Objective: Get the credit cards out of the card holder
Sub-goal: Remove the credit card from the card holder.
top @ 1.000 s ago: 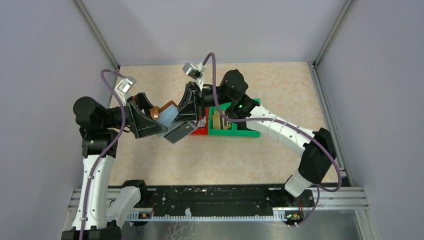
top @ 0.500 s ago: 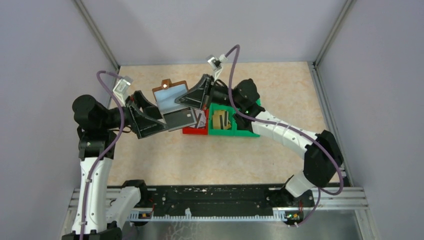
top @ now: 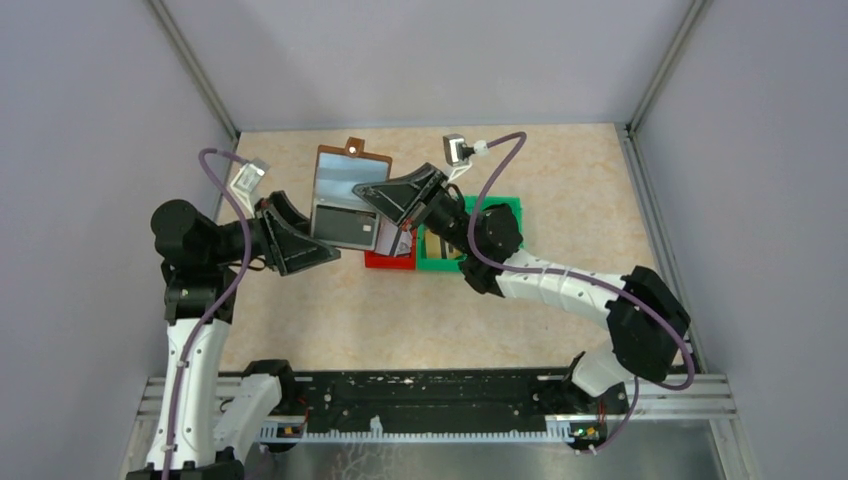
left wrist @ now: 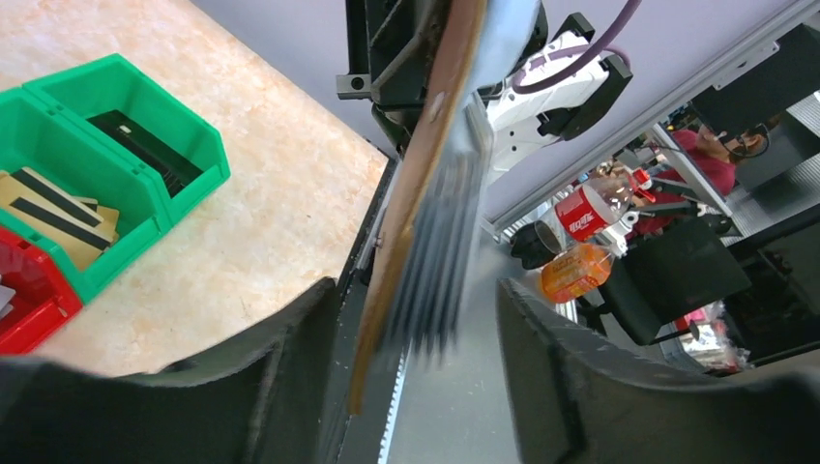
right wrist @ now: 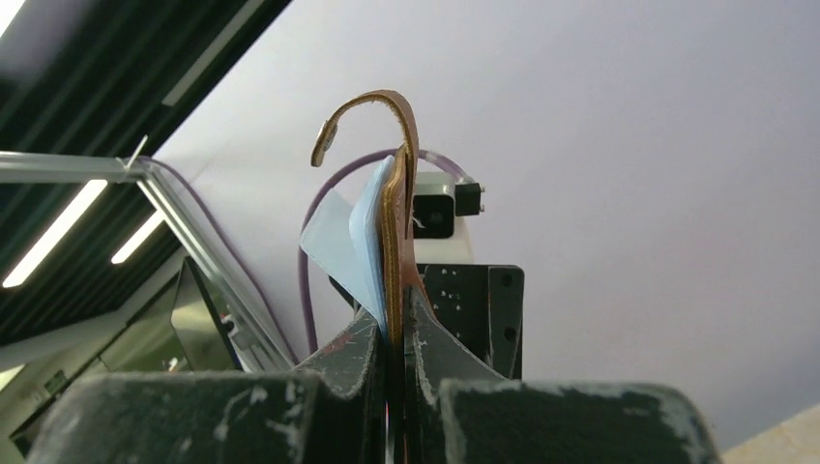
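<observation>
My right gripper [top: 365, 190] holds the card holder [top: 338, 185] up in the air, shut on its right edge. The holder hangs open, pale grey-blue inside, with its brown snap tab on top. A dark credit card [top: 350, 233] shows at its lower part. In the right wrist view the right gripper [right wrist: 396, 333] pinches the brown leather [right wrist: 398, 222] edge-on. My left gripper [top: 322, 246] is open at the holder's lower edge. In the left wrist view the left gripper [left wrist: 416, 333] brackets the holder [left wrist: 425, 174] and blurred grey card edges [left wrist: 445, 261] without touching. Gold cards [left wrist: 43, 208] lie in a green bin.
A red bin [top: 390, 260] and green bins [top: 495, 215] stand mid-table under the right arm. From the left wrist they are the green bins [left wrist: 126, 126] and the red bin [left wrist: 24, 295]. The table's metal rail [top: 440, 395] runs along the near edge.
The right gripper has swung the holder up and away, turning it flat and open toward the top camera. The left jaws have narrowed partway, staying at its lower edge.
</observation>
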Tool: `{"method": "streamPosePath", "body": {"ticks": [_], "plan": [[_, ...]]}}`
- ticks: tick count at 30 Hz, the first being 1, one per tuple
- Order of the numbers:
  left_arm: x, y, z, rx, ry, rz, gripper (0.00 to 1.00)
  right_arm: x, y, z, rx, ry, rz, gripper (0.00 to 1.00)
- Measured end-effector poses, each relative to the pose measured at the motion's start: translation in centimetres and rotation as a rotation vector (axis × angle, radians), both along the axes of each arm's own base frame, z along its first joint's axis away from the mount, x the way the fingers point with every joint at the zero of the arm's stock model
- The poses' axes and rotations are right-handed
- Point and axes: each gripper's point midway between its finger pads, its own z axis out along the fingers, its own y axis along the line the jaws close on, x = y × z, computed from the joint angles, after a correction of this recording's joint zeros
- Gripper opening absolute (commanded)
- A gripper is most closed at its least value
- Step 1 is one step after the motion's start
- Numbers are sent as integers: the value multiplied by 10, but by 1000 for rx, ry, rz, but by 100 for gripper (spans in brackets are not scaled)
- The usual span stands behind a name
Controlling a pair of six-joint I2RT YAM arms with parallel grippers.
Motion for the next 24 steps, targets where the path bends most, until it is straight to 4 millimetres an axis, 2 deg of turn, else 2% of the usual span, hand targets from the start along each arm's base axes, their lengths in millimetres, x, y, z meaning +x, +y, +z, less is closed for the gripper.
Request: {"method": "streamPosePath", "body": {"ticks": [2,6,9,11,13,18,24], "plan": [[0,0,-1,-8,16,-2,45,-1,-2,2,40,10,-14,0],[0,-1,3,-23,22,-4,32,2,-1,-3,73,31,-38,0],[-1,-1,7,-33,22,-7,18,5,-2,-7,84,42,-52,0],[-1,-1,7,-36,23,-9,8,4,-4,-7,92,37,-59,15],[-1,-1,5,-35,26,-10,2,4,-4,-10,86,27,-65,23],[2,0,-3,-13,-5,-4,0,9,-3,-25,-16,-26,-54,41],[0,0,-16,23,-32,-26,0,14,3,-29,-176,-130,1,40]]}}
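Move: The right fingers hold the upright card holder; its middle is level with them in reach, about 1 cm left and 4 cm below. From the open left hand, straddling the near-left edge, the middle is some 4 cm ahead, 3 cm right and 4 cm higher. From the right hand, the red bin is roughly 10 cm ahead, 1 cm right and 43 cm down, and the green card bin about 10 cm ahead and 10 cm right. Left fingers close on the holder's near-left corner; then the right opens, sinking about 3 cm and easing forward. ##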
